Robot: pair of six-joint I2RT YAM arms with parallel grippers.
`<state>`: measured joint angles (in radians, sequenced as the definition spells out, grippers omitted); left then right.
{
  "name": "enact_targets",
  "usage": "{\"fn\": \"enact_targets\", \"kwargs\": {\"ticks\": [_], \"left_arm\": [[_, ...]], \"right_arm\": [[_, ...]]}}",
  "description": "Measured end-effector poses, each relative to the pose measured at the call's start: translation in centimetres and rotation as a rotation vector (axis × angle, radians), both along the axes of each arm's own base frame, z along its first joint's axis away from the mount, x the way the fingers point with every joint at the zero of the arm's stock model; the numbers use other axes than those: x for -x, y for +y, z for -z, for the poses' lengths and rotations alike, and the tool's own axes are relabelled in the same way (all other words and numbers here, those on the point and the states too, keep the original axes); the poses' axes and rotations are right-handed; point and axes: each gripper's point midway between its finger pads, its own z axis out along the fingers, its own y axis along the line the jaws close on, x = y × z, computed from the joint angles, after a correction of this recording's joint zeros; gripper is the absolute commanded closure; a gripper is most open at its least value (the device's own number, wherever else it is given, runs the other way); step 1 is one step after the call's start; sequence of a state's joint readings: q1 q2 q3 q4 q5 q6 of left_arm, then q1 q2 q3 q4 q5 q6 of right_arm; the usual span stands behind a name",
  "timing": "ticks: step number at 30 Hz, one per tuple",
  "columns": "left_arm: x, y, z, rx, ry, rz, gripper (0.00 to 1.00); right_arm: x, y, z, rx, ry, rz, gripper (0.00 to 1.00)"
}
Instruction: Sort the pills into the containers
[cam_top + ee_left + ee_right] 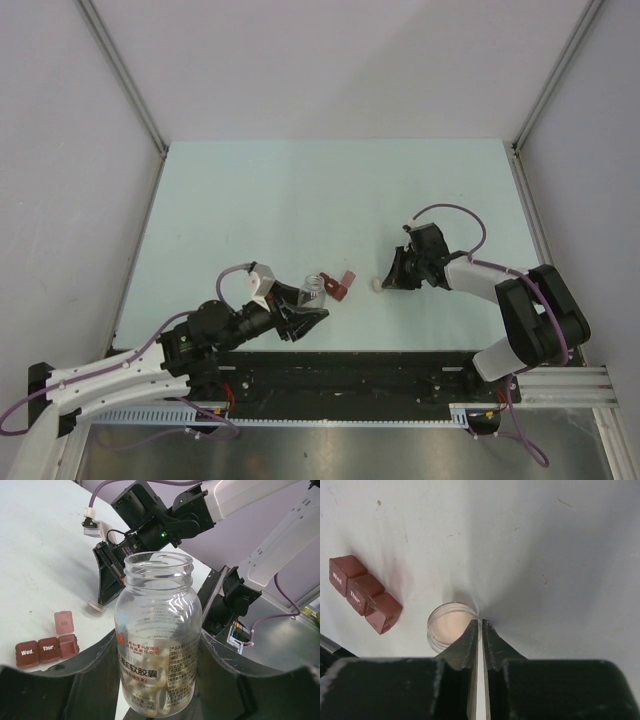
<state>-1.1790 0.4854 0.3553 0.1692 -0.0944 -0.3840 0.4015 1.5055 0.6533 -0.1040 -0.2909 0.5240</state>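
My left gripper is shut on a clear round bottle, held upright with its neck uncapped; its fingers press both sides. Pale pills lie in the bottle's lower half. The containers, a dark red pill box, sit on the table right of the bottle, and the end compartment's lid stands open. My right gripper is shut, with the right rim of the cream bottle cap between its tips, which point down at the table. That cap lies open side up.
In the top view the pill box lies between the bottle and the cap, all near the table's front edge. The right arm reaches in from the right. Grey walls stand round the pale table.
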Motion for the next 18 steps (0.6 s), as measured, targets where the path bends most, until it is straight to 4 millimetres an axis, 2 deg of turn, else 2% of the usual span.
{"fn": "enact_targets", "kwargs": {"ticks": [1,3,5,10,18], "left_arm": [[-0.01,-0.01,0.03,-0.001,0.0,0.0,1.0],[-0.03,-0.06,0.15,-0.005,0.002,0.0,0.99],[-0.05,-0.11,0.28,-0.01,0.004,0.0,0.99],[-0.06,-0.14,0.34,-0.012,0.004,0.0,1.0],[-0.08,-0.2,0.48,-0.017,0.006,0.0,1.0]], "right_arm": [[-0.03,-0.08,0.04,0.004,0.0,0.004,0.82],[-0.08,-0.24,0.13,0.011,0.002,0.015,0.79],[-0.17,-0.24,0.07,0.011,0.0,0.021,0.72],[-0.44,-0.22,-0.17,0.005,-0.008,0.039,0.65],[-0.65,-0.87,-0.28,0.013,-0.021,0.083,0.7]]}}
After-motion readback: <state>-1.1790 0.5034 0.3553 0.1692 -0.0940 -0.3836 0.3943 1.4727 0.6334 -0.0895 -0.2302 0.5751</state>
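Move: Just left of the right hand's shut fingertips, about 2 cm off and a centimetre lower, lies the middle of the jar's lid, its near rim at the tips. The pill box is roughly 9 cm to this hand's left and 1 cm farther out; its open flap is about 7 cm left, 2 cm ahead. From the left hand, which holds the jar, the lid is some 14 cm ahead, 15 cm right and 21 cm below. Opening from shut to about a third, the right hand's fingers let go of the lid's right-hand rim, close above the table. The hand eases about 1 cm to the right and half a centimetre forward, turning some 5 degrees clockwise, the left finger still close by the rim. ##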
